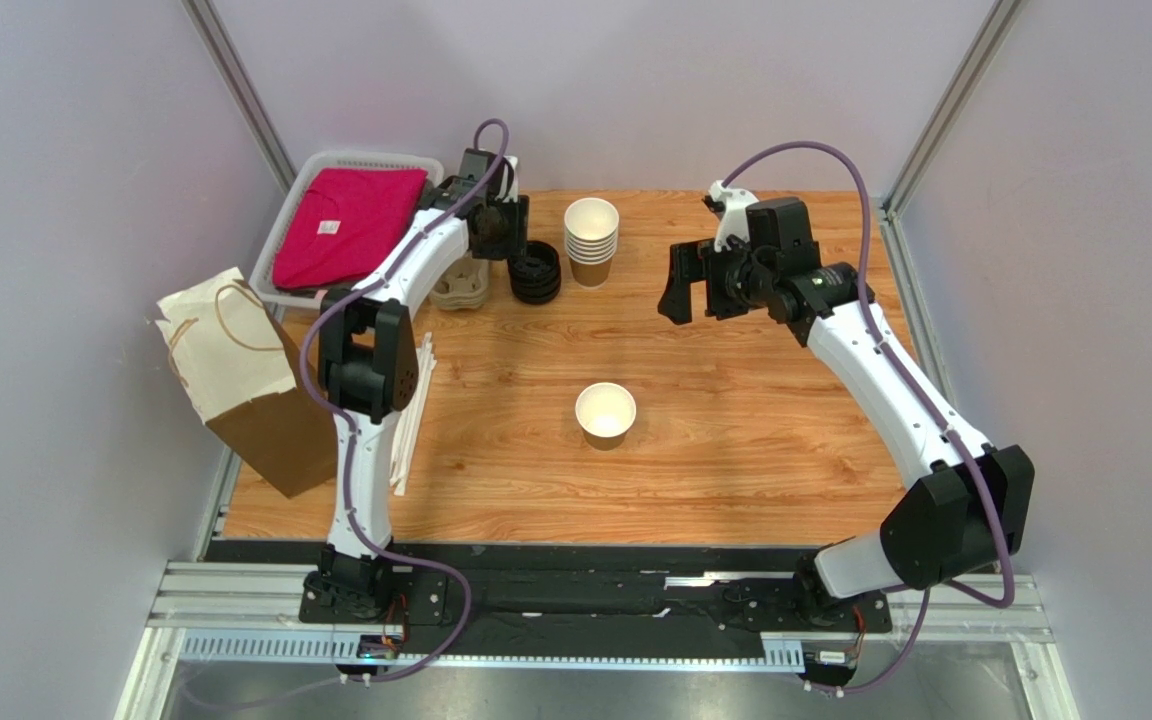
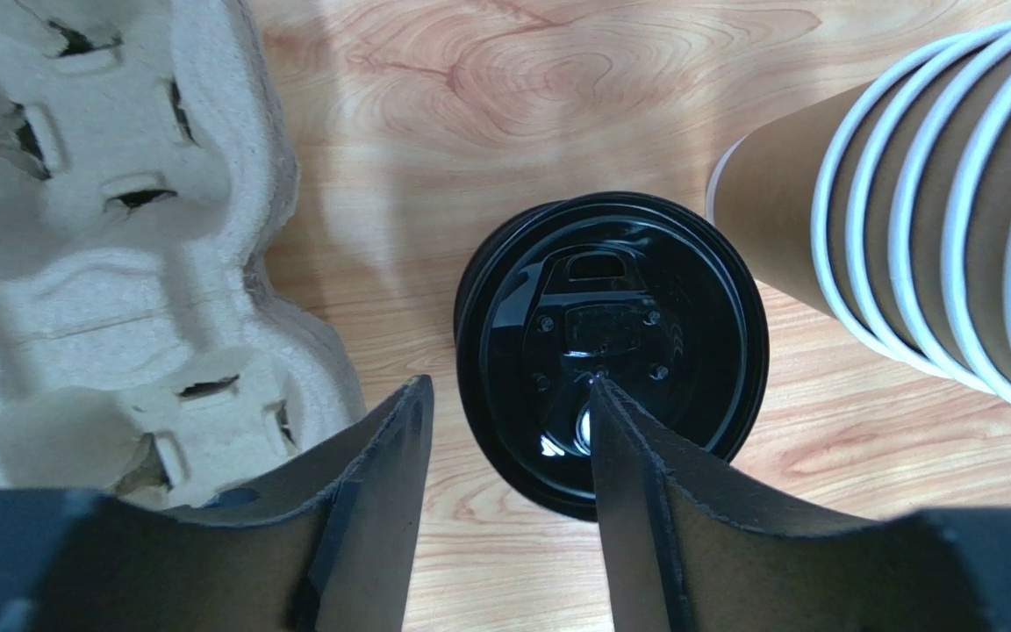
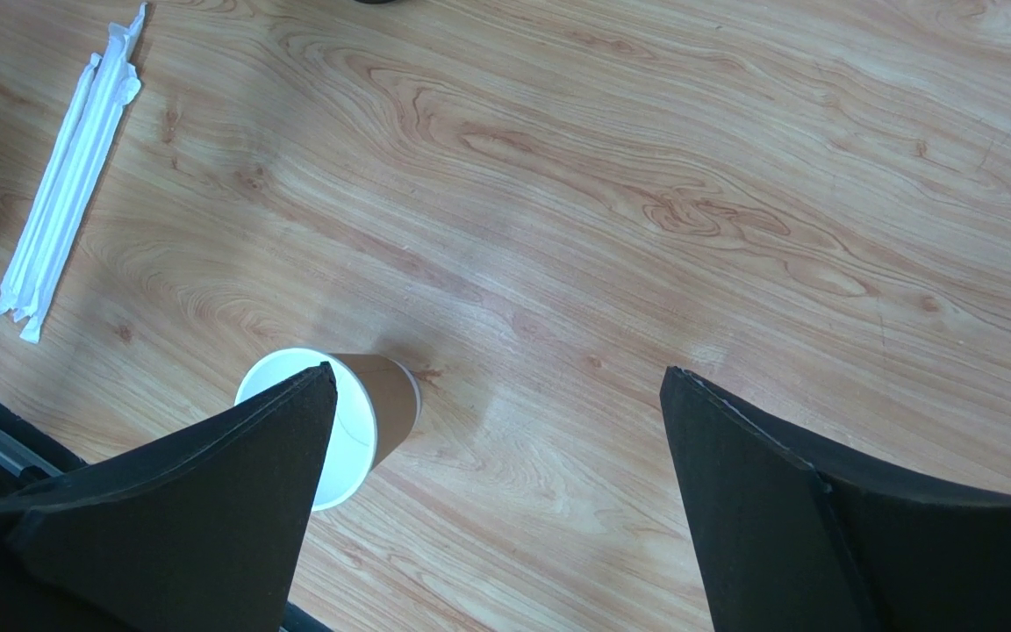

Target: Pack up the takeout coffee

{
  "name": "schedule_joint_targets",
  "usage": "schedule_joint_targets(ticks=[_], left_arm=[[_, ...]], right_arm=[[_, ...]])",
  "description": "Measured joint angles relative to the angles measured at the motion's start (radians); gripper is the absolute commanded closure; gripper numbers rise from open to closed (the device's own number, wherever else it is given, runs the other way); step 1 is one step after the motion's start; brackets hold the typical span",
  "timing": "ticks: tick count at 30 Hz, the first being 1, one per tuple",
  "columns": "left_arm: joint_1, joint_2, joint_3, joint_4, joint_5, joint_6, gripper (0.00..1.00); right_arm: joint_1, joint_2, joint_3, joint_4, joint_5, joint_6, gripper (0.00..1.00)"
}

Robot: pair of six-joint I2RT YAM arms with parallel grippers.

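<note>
The takeout coffee cup, a single brown paper cup with a white inside, stands lidless at the middle of the table; it also shows in the right wrist view. A pile of black lids lies at the back. My left gripper hovers open over the pile's left edge, one finger over the top lid and the other beside it, holding nothing. My right gripper hangs wide open above bare wood, right of and behind the cup.
A stack of lidless white-rimmed cups stands right of the lids. A pulp cup carrier lies left of them. A paper bag, wrapped straws and a basket holding pink cloth sit at the left.
</note>
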Motion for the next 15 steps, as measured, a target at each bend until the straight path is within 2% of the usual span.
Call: schedule_joint_targets(ticks=[15], left_arm=[[0.000,0.035,0.043,-0.001,-0.016,-0.018,0.79]], right_arm=[[0.000,0.002,0.000,0.000,0.000,0.003,0.00]])
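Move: The top black lid of the stack has its middle about 3 cm to the right of the left hand, 1 cm ahead and 2 cm lower; its left rim lies between the open fingertips. The upright cup stack stands some 9 cm to the right of the lids and 1 cm farther out, and the grey cup tray about 9 cm left of the hand and 2 cm ahead. From the right hand the lids are roughly 20 cm ahead, 23 cm left and 13 cm below. The black lid's left rim is caught between the left hand's fingers as they close from just over half open to about a quarter, one finger outside the rim, the other over the lid's inside. The outer finger comes against the rim and pushes it right, while the hand sinks about half a centimetre, then eases forward about 1 cm, its tilt unchanged. ##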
